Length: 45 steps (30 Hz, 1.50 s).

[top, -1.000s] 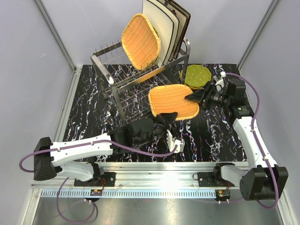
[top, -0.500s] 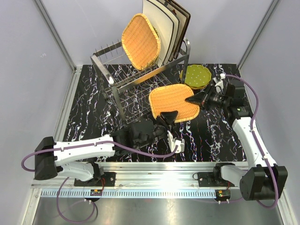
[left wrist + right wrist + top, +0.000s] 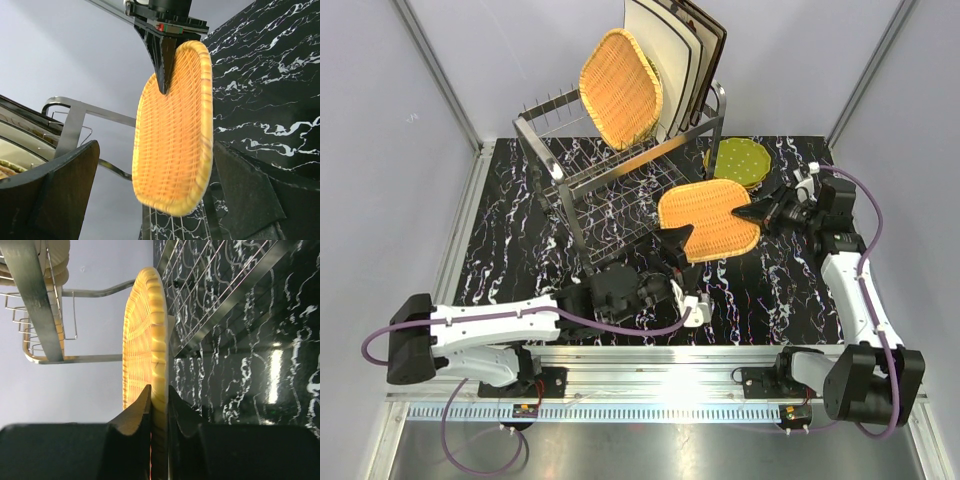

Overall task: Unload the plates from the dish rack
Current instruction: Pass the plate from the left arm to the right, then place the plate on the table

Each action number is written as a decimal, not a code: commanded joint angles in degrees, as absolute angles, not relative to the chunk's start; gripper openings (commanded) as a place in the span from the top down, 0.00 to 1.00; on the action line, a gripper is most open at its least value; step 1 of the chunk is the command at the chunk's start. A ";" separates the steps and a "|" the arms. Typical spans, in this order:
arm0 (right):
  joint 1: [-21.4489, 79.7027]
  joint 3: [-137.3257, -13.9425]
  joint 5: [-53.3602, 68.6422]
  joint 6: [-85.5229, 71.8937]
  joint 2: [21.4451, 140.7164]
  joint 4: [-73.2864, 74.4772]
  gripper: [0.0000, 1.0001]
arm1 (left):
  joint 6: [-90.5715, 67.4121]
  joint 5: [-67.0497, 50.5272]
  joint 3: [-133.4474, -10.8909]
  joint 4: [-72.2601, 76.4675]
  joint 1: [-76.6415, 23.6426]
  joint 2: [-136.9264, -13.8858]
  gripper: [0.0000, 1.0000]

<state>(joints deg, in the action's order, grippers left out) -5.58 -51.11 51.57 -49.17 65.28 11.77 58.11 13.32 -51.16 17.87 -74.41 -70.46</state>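
A wicker plate [image 3: 710, 218] hangs well above the black table, right of the dish rack [image 3: 582, 172]. My right gripper [image 3: 754, 213] is shut on its right rim. In the right wrist view both fingers pinch the rim [image 3: 153, 345] edge-on. My left gripper [image 3: 682, 272] stands open at the plate's near edge. In the left wrist view the plate [image 3: 172, 130] hangs between its spread fingers [image 3: 65, 195] without touching either. A second wicker plate [image 3: 620, 88] and large cream square plates [image 3: 665, 55] stand in the rack's top tier.
A green dotted plate [image 3: 740, 161] lies on the table behind the held plate, close to the right arm. The rack's lower wire shelf [image 3: 620, 205] reaches toward the held plate's left edge. Grey walls close in on both sides.
My left gripper has opened and let go of the wicker plate. My right gripper has shut on the plate's right rim and carried it to the right.
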 commanded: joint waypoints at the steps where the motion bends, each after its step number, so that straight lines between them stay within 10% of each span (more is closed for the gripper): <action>1: -6.85 -51.33 53.61 -46.23 65.30 6.33 1.00 | 53.10 14.76 -50.01 23.55 -74.97 -66.63 0.01; 45: -11.16 -57.04 54.58 -11.52 92.18 14.95 0.99 | 12.23 35.68 -46.49 13.55 -75.06 -52.12 0.01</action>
<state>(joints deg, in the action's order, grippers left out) -10.94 -53.49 51.68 -13.17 89.97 16.49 19.25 32.95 -42.87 14.57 -74.81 -52.56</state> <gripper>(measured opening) 0.187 0.987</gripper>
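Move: Ahead of the right hand, which already holds the wicker plate alone, the green-topped plate stack lies on the table about 28 cm farther out, some 2 cm to its right and 23 cm below. The dish rack's middle is roughly 13 cm ahead, 26 cm left and 10 cm below that hand. From the open left hand, the stack is about 39 cm ahead, 12 cm right and 28 cm down, and the held wicker plate about 8 cm ahead, 6 cm right and slightly (4 cm) below. Lowering the wicker plate about 14 cm in its kept edge pinch, the right hand first eases right and forward by about 5 cm each, then mostly sinks towards the stack's level, its left side tipping down some 15 degrees. The left hand, still wide open and empty, backs away to the left from the plate by nearly 10 cm, tilting its fingers as it goes. ##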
